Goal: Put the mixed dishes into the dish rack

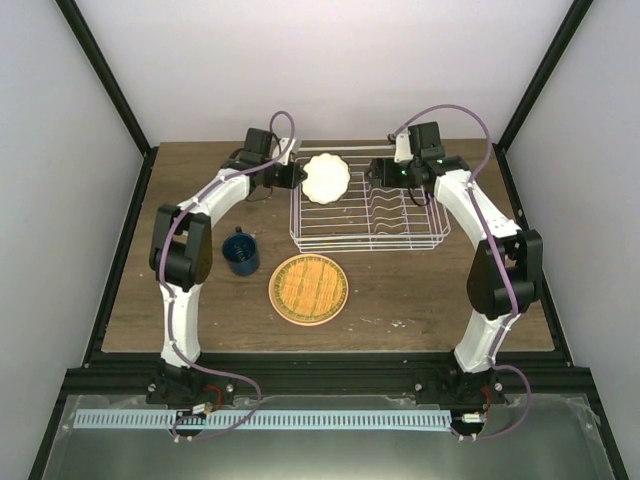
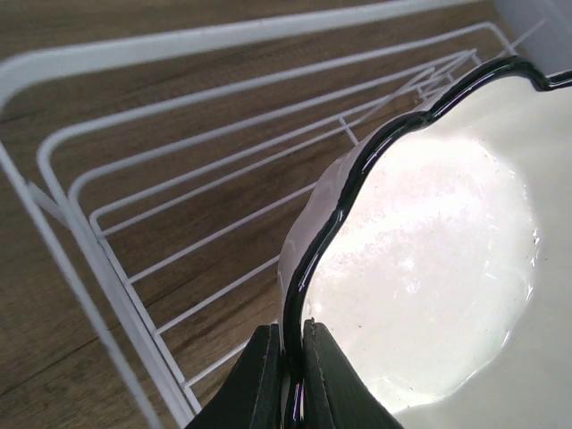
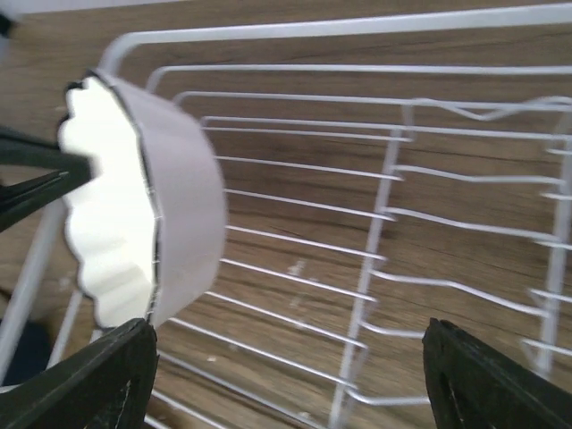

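My left gripper [image 1: 296, 176] is shut on the rim of the small white scallop-edged bowl [image 1: 326, 177], holding it tilted above the left end of the white wire dish rack [image 1: 440, 236]. In the left wrist view the fingers [image 2: 268, 380] pinch the bowl's dark rim [image 2: 429, 268] over the rack's wires [image 2: 179, 214]. My right gripper [image 1: 376, 170] is open and empty above the rack's far side; its view shows the bowl [image 3: 134, 206] at left and the rack dividers [image 3: 384, 223]. The dark blue mug [image 1: 240, 251] and the orange plate [image 1: 308, 289] sit on the table. No pink plate is in view.
The wooden table [image 1: 420, 295] is bounded by a black frame and white walls. The mug stands left of the rack, the orange plate in front of it.
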Controlling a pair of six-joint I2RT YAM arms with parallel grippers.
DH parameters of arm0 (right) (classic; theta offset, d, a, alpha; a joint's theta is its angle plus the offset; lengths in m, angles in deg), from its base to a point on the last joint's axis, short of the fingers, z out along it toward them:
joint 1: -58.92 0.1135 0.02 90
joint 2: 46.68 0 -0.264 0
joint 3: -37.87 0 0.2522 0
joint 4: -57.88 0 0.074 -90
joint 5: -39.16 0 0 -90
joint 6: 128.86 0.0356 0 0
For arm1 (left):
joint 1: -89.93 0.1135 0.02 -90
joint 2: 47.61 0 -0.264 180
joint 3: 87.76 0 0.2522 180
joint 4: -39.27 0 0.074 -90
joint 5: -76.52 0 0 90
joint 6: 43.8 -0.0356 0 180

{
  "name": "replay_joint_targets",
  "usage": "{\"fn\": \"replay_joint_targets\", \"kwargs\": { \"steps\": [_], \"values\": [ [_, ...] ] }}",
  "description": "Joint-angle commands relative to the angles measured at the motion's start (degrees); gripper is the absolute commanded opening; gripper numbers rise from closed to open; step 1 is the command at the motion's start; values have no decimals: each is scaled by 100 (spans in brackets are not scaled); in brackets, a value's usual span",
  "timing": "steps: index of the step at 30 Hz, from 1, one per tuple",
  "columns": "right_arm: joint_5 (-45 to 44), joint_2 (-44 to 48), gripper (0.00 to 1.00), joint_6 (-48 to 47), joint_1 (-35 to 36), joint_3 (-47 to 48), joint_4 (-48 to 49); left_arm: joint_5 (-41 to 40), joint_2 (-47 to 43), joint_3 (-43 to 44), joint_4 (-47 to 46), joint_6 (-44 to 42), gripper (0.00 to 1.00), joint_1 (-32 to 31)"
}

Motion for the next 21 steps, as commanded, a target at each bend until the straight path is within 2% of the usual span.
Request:
{"fn": "replay_joint_targets", "kwargs": {
  "steps": [1,7,16,21],
  "values": [
    [1638,-138,83,90,29,23,571,687,-539,-21,-686,227,0,48],
    [2913,-434,87,362,34,-70,1172,965,-662,-124,-755,292,0,49],
    [3142,-677,88,450,37,-109,1381,1314,-721,-136,-815,347,0,57],
    [3340,-653,84,594,35,-341,1740,1546,-721,-160,-921,431,0,59]
  ]
}}
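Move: The left fingers already pinch the white scalloped bowl by its left rim, its middle about 5 cm to that hand's right and 1 cm back. The dish rack's middle lies some 16 cm right, 5 cm back and 8 cm below the left hand; the blue mug is about 15 cm left, 18 cm back and 9 cm below it. From the open right hand the bowl is roughly 12 cm left, level ahead and 5 cm lower, while the rack's middle is 5 cm back and 14 cm below. The right hand, already open, sweeps about 8 cm to its left over the rack towards the free right side of the bowl, dipping back after a small early rise, while its wrist turns some 30 degrees so that the fingers point more to the left and less steeply down; they stay wide open around the near side of the bowl, with contact not to be seen. Meanwhile the left hand keeps its pinch on the left rim and lifts the bowl about 3.5 cm, mostly early on, then eases slightly back and right towards the right hand with a small roll of the wrist. ##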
